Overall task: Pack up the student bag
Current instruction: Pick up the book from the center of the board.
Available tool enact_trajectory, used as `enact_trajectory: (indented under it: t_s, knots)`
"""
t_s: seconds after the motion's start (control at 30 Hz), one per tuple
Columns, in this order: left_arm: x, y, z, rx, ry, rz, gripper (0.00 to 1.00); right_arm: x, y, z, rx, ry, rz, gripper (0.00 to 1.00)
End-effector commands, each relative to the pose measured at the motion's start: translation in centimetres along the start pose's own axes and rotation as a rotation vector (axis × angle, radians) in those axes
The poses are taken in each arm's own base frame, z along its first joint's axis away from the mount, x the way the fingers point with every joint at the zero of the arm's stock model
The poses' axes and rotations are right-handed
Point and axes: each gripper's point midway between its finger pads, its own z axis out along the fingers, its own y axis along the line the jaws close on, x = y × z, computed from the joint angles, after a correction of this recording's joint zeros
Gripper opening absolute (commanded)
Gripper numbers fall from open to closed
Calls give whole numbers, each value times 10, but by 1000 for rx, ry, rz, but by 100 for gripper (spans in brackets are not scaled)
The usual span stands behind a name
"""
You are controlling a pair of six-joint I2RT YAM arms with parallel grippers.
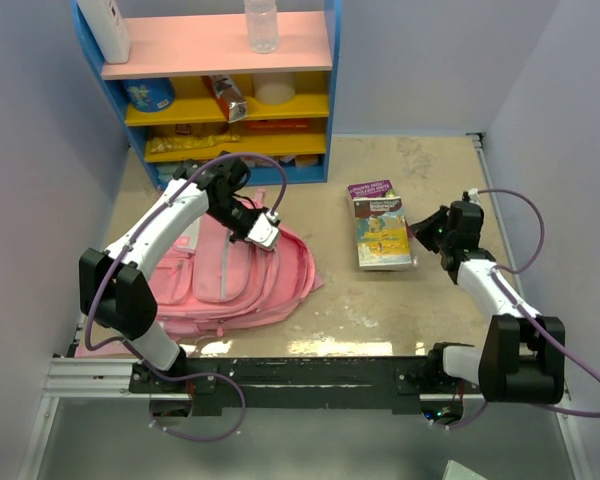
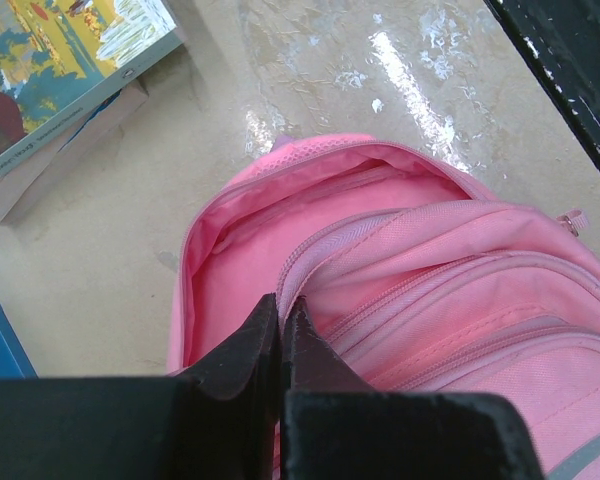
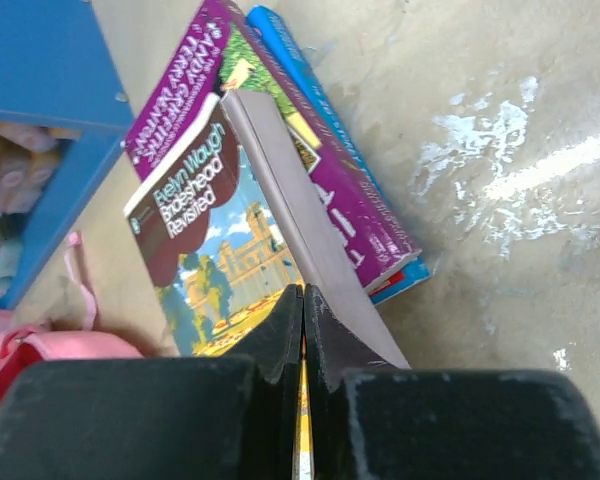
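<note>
The pink student bag (image 1: 230, 280) lies at the left of the table with its main pocket unzipped, the pink lining (image 2: 240, 270) showing. My left gripper (image 1: 267, 233) (image 2: 281, 305) is shut on the upper zip lip of that opening and holds it raised. To the right lies a stack of books. The top book (image 1: 383, 232) (image 3: 220, 240) has a castle picture on its cover. My right gripper (image 1: 427, 232) (image 3: 302, 295) is shut at that book's right edge, and a thin yellow strip of the cover shows between the jaws.
Under the top book lie a purple book (image 3: 340, 190) and a blue one (image 3: 280, 40). A blue and yellow shelf unit (image 1: 230, 100) with snacks stands at the back, a clear bottle (image 1: 261, 25) on its pink top. A black rail (image 1: 280, 372) runs along the near edge.
</note>
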Motion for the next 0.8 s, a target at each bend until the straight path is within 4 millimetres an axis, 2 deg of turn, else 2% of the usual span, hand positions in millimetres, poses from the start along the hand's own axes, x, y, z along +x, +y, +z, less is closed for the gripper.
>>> enact_trajectory:
  t_s: [0.0, 0.03, 0.07, 0.13, 0.2, 0.37, 0.6, 0.77]
  knots:
    - [-30, 7, -7, -53, -80, 72, 0, -11, -4, 8, 24, -46, -29, 17]
    - [-30, 7, -7, -54, -80, 71, 0, -5, -9, 9, 34, -30, -29, 31]
    - [-30, 7, -7, -54, -81, 72, 0, -1, -12, 10, 34, -17, -40, 56]
    - [-30, 6, -6, -52, -88, 67, 0, 11, -18, 11, 46, 32, -47, 73]
    - [-30, 7, -6, -50, -90, 67, 0, 19, -26, 13, 76, 63, -53, 97]
    - [-31, 7, -7, -51, -85, 68, 0, 35, -23, 14, 20, 114, -25, 99]
    - [-33, 7, -9, -54, -85, 68, 0, 71, -40, 30, 24, 249, 14, 99]
    - [-34, 8, -8, -53, -85, 69, 0, 87, -43, 32, 0, 298, 56, 99]
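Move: The top book (yellow-and-brown cover) lies about 8 cm to the left of my right hand, some 3 cm ahead and roughly 6 cm below, its page edge facing me. Under it lie the purple book, about 6 cm ahead, 8 cm left and 9 cm down, and the blue book, some 5 cm ahead, 7 cm left and 11 cm down. From my left hand the top book is about 33 cm to the right, 5 cm ahead and 10 cm lower. I open my shut right fingers wide while sinking about 6.5 cm to the level of the top book. I draw back a little at first, then swing some 3 cm left towards its page edge and slightly forward again, tipping and turning the hand about 10 degrees, so that one finger comes over the cover and the other stays outside the edge. ##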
